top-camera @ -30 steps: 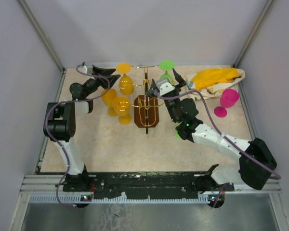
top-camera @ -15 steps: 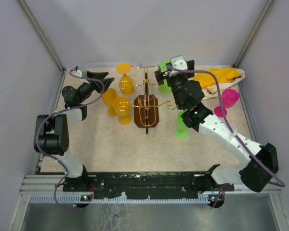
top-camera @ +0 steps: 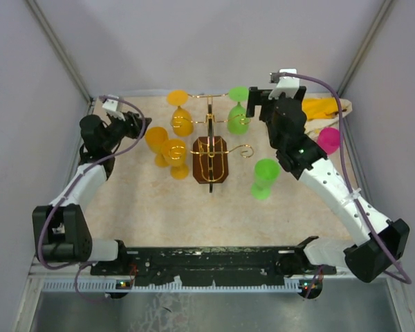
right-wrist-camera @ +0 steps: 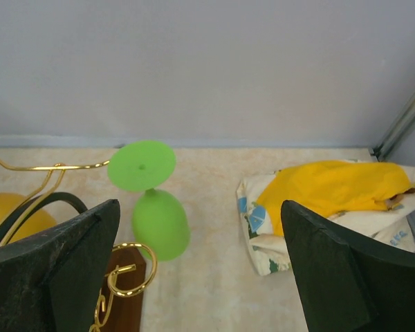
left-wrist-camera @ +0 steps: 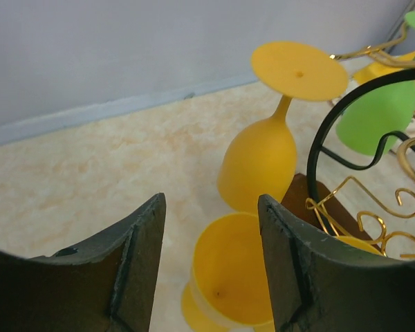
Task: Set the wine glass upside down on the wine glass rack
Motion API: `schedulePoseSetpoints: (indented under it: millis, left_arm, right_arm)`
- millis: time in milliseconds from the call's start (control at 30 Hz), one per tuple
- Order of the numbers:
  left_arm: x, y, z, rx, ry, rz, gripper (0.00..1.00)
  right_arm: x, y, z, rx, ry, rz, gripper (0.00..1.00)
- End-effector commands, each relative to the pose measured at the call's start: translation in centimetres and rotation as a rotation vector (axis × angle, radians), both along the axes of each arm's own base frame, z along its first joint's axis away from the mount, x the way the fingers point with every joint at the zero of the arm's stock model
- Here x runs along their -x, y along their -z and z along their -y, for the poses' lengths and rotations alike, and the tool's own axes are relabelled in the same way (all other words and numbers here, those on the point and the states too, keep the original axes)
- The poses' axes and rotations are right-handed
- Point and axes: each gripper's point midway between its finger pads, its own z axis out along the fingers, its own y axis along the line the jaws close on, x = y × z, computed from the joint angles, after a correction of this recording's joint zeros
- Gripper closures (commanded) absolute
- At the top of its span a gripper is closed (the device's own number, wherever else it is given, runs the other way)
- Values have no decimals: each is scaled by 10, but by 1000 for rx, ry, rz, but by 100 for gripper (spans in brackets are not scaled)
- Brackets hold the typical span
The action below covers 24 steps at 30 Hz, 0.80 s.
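Observation:
The wine glass rack (top-camera: pixel 211 160), gold wire on a dark wooden base, stands mid-table. A green wine glass (top-camera: pixel 237 120) (right-wrist-camera: pixel 160 223) hangs upside down from its right arm, and an orange wine glass (top-camera: pixel 181 122) (left-wrist-camera: pixel 258 164) hangs upside down from its left arm. Two orange glasses (top-camera: pixel 174 152) stand upright left of the base; one (left-wrist-camera: pixel 229 277) shows beyond my left fingers. Another green glass (top-camera: pixel 265 173) stands upright right of the rack. My left gripper (top-camera: pixel 140 124) (left-wrist-camera: pixel 211 266) is open and holds nothing. My right gripper (top-camera: pixel 257 109) (right-wrist-camera: pixel 200 270) is wide open, just right of the hung green glass.
A pink glass (top-camera: pixel 328 140) stands near the right edge, beside a yellow cloth bundle (top-camera: pixel 319 109) (right-wrist-camera: pixel 332 188) at the back right. Grey walls close in the back and both sides. A free gold loop (right-wrist-camera: pixel 133 270) of the rack curls toward my right gripper.
My right gripper has drawn back up and to the right, away from the green glass hung on the rack. The left arm has swung back toward the left edge.

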Motion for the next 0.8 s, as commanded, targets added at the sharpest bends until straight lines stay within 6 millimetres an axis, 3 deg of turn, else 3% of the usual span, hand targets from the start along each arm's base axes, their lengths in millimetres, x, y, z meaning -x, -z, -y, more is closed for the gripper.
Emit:
schedulePoseSetpoints:
  millis: [0,233,433,600,767]
  left_arm:
    - [15,25,-17,-73,-83,-151,38]
    - [13,45,-31,-107,-153,-235,37]
    - [1,53,-28,-87,-139,-284,39]
    - [-7,58,-19,-90,-82,-314,50]
    - [-10,74,-9,-147,-3,-388,63]
  right_arm:
    - [15,-8,15,-77,22,-12,1]
    - [25,0,21,-100,27,-24,1]
    - [32,6,27,-92,38,-46,1]
    - [36,10,32,-87,53,-50,1]
    - [35,13,33,-81,61,-48,1]
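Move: The left gripper is empty. The upright orange wine glass nearest it has its middle about 3 cm ahead, 4 cm right and 16 cm lower. The second upright orange glass is about 5 cm right of that one and 4 cm nearer; the orange glass hung upside down is 6 cm ahead of the gripper, 11 cm right and 5 cm lower. From the right gripper, the nearest upright orange glass lies roughly 5 cm ahead, 31 cm left and 28 cm down. Lower the left gripper about 7 cm towards the nearest upright orange glass, first swinging a little back and left, then easing forward and slightly right, while its fingers tip down some 20 degrees. Late in the descent, narrow the still empty fingers beside the rim. Meanwhile draw the wide-open, empty right gripper back, down and right, away from the rack. ##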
